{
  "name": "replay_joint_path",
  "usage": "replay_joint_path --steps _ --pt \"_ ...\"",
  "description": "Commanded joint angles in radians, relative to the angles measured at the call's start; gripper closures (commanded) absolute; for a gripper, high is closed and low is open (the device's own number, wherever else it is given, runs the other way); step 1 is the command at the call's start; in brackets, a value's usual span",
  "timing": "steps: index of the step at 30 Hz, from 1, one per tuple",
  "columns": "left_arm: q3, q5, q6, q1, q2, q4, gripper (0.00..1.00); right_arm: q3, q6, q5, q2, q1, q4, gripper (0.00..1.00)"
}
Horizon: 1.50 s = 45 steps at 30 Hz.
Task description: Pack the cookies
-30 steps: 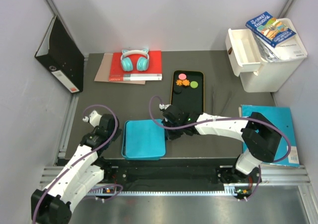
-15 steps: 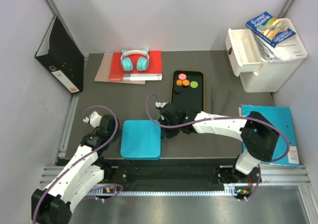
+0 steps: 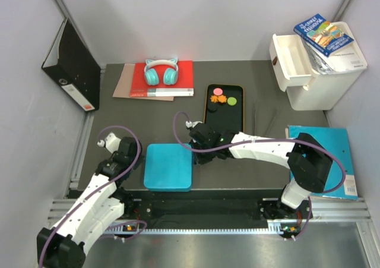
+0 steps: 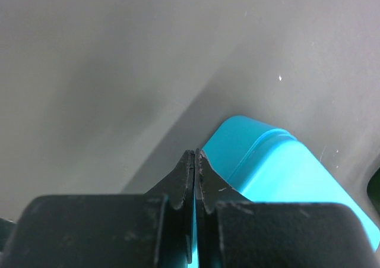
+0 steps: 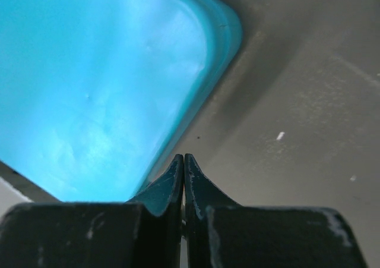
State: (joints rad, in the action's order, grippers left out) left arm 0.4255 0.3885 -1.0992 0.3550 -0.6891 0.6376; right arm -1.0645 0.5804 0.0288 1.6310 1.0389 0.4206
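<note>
The cookies (image 3: 221, 99) lie as small pink, orange, green and black pieces at the far end of a black tray with an orange rim (image 3: 241, 119). A teal container (image 3: 168, 167) (image 4: 285, 173) (image 5: 95, 84) sits at the near middle of the table, its smooth face up. My right gripper (image 3: 195, 151) (image 5: 183, 157) is shut on nothing, tips at the container's right edge. My left gripper (image 3: 132, 154) (image 4: 195, 152) is shut and empty, just off the container's left corner.
A black binder (image 3: 74, 66) leans at the far left. Teal headphones (image 3: 161, 72) rest on a red book (image 3: 181, 81). A white drawer unit (image 3: 314, 72) with a book (image 3: 323, 33) on top stands far right, a blue folder (image 3: 335, 155) near right.
The teal container has shifted a little to the left and now lies square over its base. My right gripper followed it left. The left arm barely moved.
</note>
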Motion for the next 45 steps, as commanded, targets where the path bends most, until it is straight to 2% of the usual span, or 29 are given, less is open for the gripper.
replay_joint_path --steps 1,4,8,15,19,26,30,45 --pt "0.085 0.078 0.038 -0.005 0.013 0.022 1.0 -0.074 -0.043 -0.127 -0.068 0.016 0.087 1.0" --pt "0.12 0.092 0.059 -0.005 0.003 0.014 1.0 -0.074 -0.063 -0.142 -0.123 0.018 0.092 1.0" --pt "0.136 0.085 0.068 -0.005 -0.023 -0.013 1.0 -0.013 -0.106 -0.034 -0.204 0.055 -0.003 1.0" --pt "0.125 0.078 0.067 -0.005 -0.033 -0.026 1.0 0.031 -0.232 -0.026 -0.27 0.248 -0.042 1.0" --pt "0.121 0.079 0.067 -0.005 -0.03 -0.024 1.0 0.083 -0.272 -0.153 -0.283 0.318 -0.032 1.0" --pt "0.107 0.079 0.07 -0.005 -0.027 -0.021 1.0 0.202 -0.303 -0.32 -0.27 0.449 -0.161 1.0" --pt "0.099 0.075 0.065 -0.005 -0.021 -0.016 1.0 0.204 -0.312 -0.397 -0.217 0.51 -0.212 1.0" --pt "0.09 0.072 0.07 -0.005 -0.026 -0.016 1.0 0.205 -0.31 -0.486 -0.119 0.541 -0.307 1.0"
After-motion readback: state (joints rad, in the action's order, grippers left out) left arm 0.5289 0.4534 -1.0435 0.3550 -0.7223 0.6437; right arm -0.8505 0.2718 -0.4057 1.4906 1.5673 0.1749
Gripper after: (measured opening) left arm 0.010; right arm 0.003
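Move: The closed lid on the cookie box is what I'm working around: its middle is about 10 cm left of my right hand, 2 cm back and a little below, with its right edge just beside my fingertips. From that hand the black tray is some 16 cm ahead and 10 cm right, and the tongs roughly 9 cm ahead and 23 cm right. From my left hand the lid's middle is about 10 cm right, 5 cm back and slightly lower. I lift my right hand some 8 cm off the lid's right side, swing it back about 11 cm and lower it again beside the near right corner, fingers shut. On the way the wrist turns about 30 degrees counter-clockwise and the fingertips tip up to point more forward. Early on, my left hand rises 3 to 4 cm and eases slightly forward, then waits. ##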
